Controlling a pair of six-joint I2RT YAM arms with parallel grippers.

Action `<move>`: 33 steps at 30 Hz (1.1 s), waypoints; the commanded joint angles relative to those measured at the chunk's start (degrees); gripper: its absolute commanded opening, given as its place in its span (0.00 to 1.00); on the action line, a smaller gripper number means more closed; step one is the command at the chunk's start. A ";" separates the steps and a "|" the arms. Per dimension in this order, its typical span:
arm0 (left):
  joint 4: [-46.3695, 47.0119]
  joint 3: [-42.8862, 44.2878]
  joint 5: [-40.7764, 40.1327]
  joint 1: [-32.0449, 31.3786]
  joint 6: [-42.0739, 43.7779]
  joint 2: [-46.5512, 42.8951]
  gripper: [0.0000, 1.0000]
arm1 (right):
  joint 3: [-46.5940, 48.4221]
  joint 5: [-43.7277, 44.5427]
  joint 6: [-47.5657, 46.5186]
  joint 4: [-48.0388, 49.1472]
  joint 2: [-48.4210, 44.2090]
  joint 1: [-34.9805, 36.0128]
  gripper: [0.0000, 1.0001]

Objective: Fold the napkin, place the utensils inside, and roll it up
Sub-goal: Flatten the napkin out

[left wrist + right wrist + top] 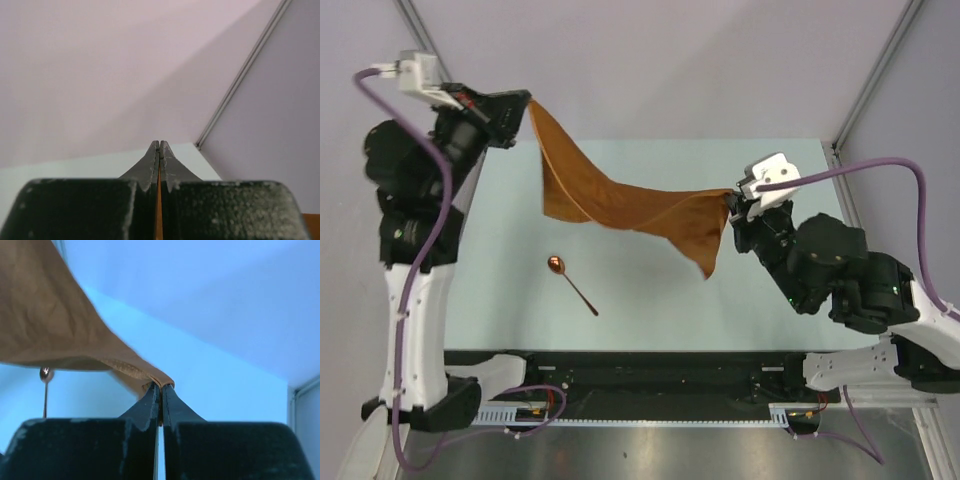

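Note:
The rust-brown napkin [620, 195] hangs stretched in the air above the table between both arms. My left gripper [523, 108] is shut on its far left corner; in the left wrist view an orange sliver of the napkin [159, 210] shows between the closed jaws of that gripper [159, 145]. My right gripper [732, 203] is shut on the opposite corner, and in the right wrist view the napkin [45, 320] drapes left from that gripper [161, 386]. The spoon [571, 283] lies flat on the table below the cloth, its copper bowl [46, 373] towards the back.
The pale table [650, 300] ends at a dark front rail [650, 375] by the arm bases. Grey walls with metal frame posts [875, 70] enclose the back and sides.

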 commanded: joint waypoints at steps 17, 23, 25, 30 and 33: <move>7.54 5.52 6.72 0.13 -2.79 26.25 0.00 | -13.60 -58.44 2.24 19.68 12.07 -70.58 0.00; 6.86 19.57 8.14 -7.94 -1.40 43.63 0.00 | 0.16 -60.30 2.23 20.65 23.41 -77.46 0.00; 5.80 25.62 9.89 -11.37 -1.48 48.74 0.02 | 9.29 -60.84 1.81 17.50 28.77 -78.36 0.00; 6.24 23.92 9.47 -17.27 -0.61 51.50 0.49 | 17.09 -59.44 0.22 12.83 33.10 -77.13 0.00; 7.46 16.03 8.93 -20.43 -0.52 50.01 0.62 | 13.32 -58.29 0.04 13.61 31.79 -76.34 0.00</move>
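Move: Both my hands already hold the napkin high over the table by two corners. Its sagging middle lies about 12 cm right, 6 cm back and 14 cm below my left hand. From my right hand it is some 12 cm left, 6 cm ahead and 7 cm lower. The table's far right corner is about 58 cm ahead, 38 cm right and 46 cm below my right hand. The spoon lies roughly 55 cm below my left hand, 7 cm back and 2 cm left. After a short lift, I sweep my right hand, still pinching its corner, about 30 cm forward and 20 cm right, dipping and then rising again, turning about 20 degrees clockwise. My left hand draws back and up a little, then swings forward and down some 28 cm, tips down, opens to let go of its corner and swings right. ##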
